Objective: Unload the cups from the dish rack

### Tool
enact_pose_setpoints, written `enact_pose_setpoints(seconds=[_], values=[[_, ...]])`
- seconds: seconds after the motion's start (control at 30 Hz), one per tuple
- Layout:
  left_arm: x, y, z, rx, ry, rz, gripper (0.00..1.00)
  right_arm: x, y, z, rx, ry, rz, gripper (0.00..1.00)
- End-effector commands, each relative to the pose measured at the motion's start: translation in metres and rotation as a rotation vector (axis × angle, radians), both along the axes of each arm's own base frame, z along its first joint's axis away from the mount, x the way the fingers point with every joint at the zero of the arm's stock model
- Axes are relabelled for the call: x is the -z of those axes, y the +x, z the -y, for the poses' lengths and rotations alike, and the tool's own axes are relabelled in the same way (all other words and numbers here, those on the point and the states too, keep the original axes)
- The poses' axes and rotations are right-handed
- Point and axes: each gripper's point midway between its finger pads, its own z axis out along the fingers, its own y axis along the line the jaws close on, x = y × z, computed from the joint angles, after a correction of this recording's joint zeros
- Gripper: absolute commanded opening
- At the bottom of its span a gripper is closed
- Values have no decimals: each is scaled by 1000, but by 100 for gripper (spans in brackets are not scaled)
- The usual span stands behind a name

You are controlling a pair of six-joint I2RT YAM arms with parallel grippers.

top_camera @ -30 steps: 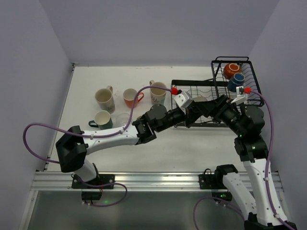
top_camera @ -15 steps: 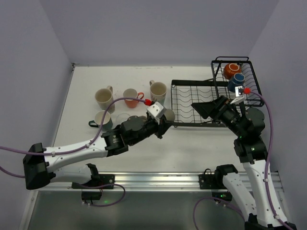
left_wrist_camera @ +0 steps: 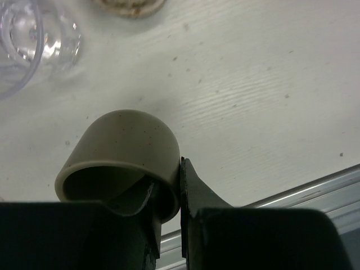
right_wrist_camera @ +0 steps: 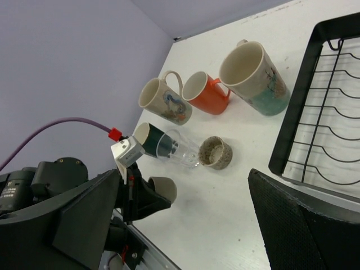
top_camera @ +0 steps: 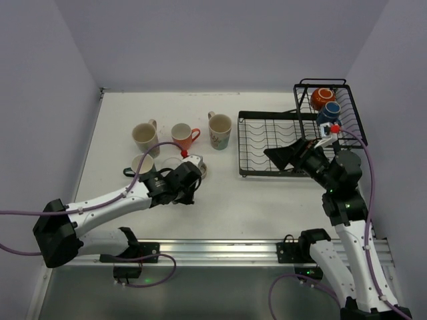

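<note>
My left gripper is shut on the wall of a beige cup, one finger inside it and one outside. The cup is tipped on its side low over the table near the front rail, and shows again in the right wrist view. My right gripper stands open and empty over the dish rack's flat tray. In the raised basket sit an orange cup and a blue cup.
On the table left of the rack stand a patterned cream mug, an orange mug and a tall cream mug. Nearer the front are a dark teal cup, a clear glass and a speckled cup.
My left arm has swung from the rack leftward and down to the table front with the beige cup. The right gripper has opened and sunk a little.
</note>
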Motion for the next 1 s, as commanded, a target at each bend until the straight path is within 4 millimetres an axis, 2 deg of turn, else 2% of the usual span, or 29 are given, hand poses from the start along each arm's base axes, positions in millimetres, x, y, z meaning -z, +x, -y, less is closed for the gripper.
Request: enact_pose_setpoints(seconds=[0.0, 0.07, 0.2, 0.43, 0.5, 0.53, 0.57, 0.7, 0.73, 0.77, 0.9, 0.97], values=[[15, -14, -16, -69, 22, -126, 0, 12, -2, 2, -1, -48, 17, 99], [23, -13, -24, -96, 59, -142, 0, 18, -2, 3, 2, -64, 22, 99], [50, -10, -29, -123, 103, -198, 0, 26, 2, 10, 34, -115, 18, 99], [75, -8, -41, -142, 193, -227, 0, 24, -5, 6, 3, -101, 41, 99], [77, -7, -43, -143, 207, -228, 9, 23, -5, 7, 9, -101, 48, 99], [76, -6, -42, -144, 208, -226, 15, 23, -5, 7, 8, -100, 48, 99], [75, -6, -42, -139, 210, -226, 27, 24, -5, 7, 8, -100, 46, 99], [64, -3, -43, -137, 213, -206, 51, 25, -2, 7, 13, -96, 38, 99], [59, 0, -41, -134, 201, -191, 55, 25, -2, 7, 13, -94, 34, 99], [50, 4, -39, -133, 182, -164, 63, 23, -2, 7, 14, -91, 39, 99], [17, 17, -27, -116, 120, -91, 74, 17, -5, -1, -27, -47, 31, 99], [-7, 24, -16, -87, 60, -49, 77, 12, -4, -2, -26, -43, 34, 99]])
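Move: The left hand holds the small grey cup by its wall; the bare spot for it lies about 7 cm to the left, 2 cm back and 10 cm below. From the hand, the speckled cup stands some 11 cm ahead and 3 cm right, the clear glass 13 cm ahead and 8 cm left, the green mug 13 cm ahead and 19 cm left, all roughly 10 cm lower. From the right hand that spot is about 35 cm left, 7 cm back and 31 cm down. The left hand lowers the pinched grey cup about 7.5 cm to the bare table on the robot's side of the clear glass, easing some 4.5 cm left and turning about 20 degrees so the fingers point nearly straight down, then opens them wide, lets go of the wall and rises about 3.5 cm. Meanwhile the right hand, open and empty at the rack, sinks about 3 cm and stays there. ##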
